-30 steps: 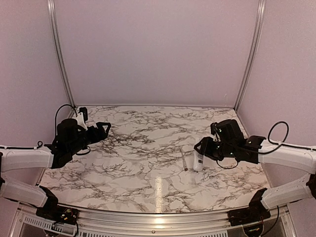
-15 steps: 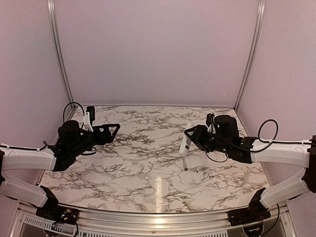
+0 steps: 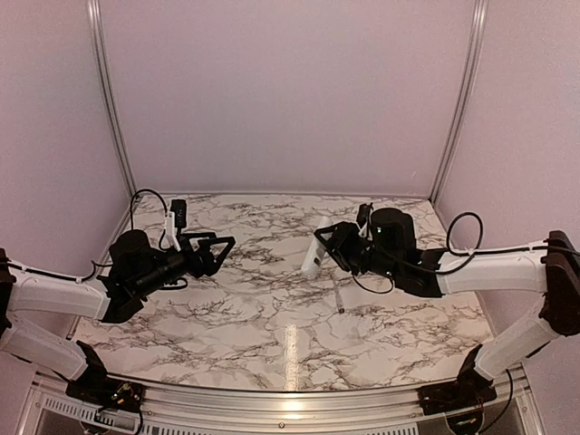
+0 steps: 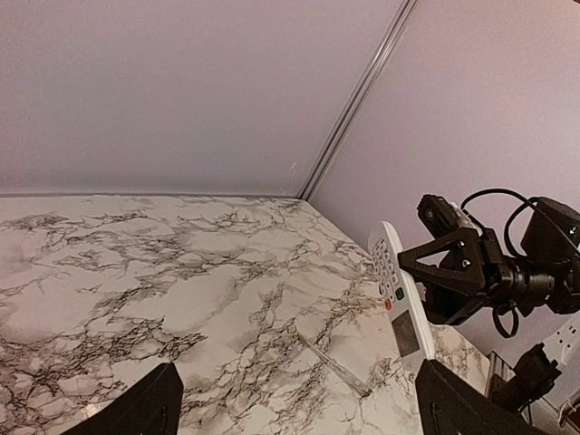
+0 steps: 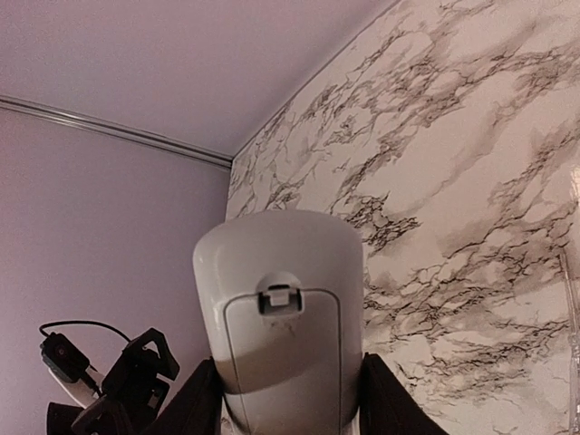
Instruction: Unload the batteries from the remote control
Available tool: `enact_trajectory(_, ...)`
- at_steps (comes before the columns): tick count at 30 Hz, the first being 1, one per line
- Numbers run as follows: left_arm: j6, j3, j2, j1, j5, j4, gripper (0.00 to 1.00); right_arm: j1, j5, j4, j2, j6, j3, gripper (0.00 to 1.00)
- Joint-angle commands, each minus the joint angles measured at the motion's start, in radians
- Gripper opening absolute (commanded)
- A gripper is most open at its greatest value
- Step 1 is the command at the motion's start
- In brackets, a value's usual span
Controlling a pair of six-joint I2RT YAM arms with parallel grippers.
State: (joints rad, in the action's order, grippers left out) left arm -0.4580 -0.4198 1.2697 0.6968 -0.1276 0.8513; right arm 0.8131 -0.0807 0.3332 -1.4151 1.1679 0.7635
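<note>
My right gripper point(image 3: 320, 249) is shut on the remote control point(image 3: 315, 246), a slim white bar held upright above the middle of the table. In the left wrist view the remote control point(image 4: 396, 288) shows its buttons and a dark window, with the right gripper point(image 4: 450, 272) clamped on it from behind. In the right wrist view the remote control point(image 5: 281, 317) shows its back, with a latched cover closed. The batteries are hidden. My left gripper point(image 3: 222, 254) stands open and empty to the left, facing the remote; its fingers point(image 4: 149, 412) frame the view.
A thin grey stick point(image 3: 339, 297) lies on the marble table point(image 3: 272, 308) below the held remote, and the stick point(image 4: 335, 362) also shows in the left wrist view. Plain walls and metal corner posts point(image 3: 458, 100) close in the back.
The right arm lifted the remote off the table and carried it left toward the centre. The left arm swung right, toward the remote, with its jaws still open.
</note>
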Motion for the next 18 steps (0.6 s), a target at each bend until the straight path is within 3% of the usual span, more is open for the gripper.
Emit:
enact_trajectory(1, 0.043, 0.011, 0.036, 0.044, -0.024, 0.094, 0.94, 0.024, -0.013, 0.083, -0.049, 0.053, 0.081, 0.13)
enact_trajectory(18, -0.024, -0.066, 0.311, 0.169, -0.027, 0.341, 0.91, 0.08, 0.034, 0.074, -0.217, 0.101, 0.236, 0.12)
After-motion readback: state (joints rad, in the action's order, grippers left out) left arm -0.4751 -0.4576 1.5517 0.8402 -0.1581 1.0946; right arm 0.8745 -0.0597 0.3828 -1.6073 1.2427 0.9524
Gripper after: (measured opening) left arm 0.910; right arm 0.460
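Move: The remote control sits in my right hand's fingers, its middle about 20 cm to the right of my left hand, 3 cm farther out and some 2 cm lower. The white stick on the table lies about 28 cm right of my left hand, 4 cm farther out and 17 cm below. From my right hand, the remote's middle is 2 cm back, 2 cm left and 3 cm down; my open left gripper is 22 cm left and 4 cm back, at nearly the same height. I bring both hands together in mid-air. My left hand, fingers still wide open, travels about 6 cm right towards the remote, then also sinks some 3 cm and eases back a little, turning about 10 degrees clockwise. My right hand keeps its grip on the remote and carries it about 6 cm left towards my left gripper. ##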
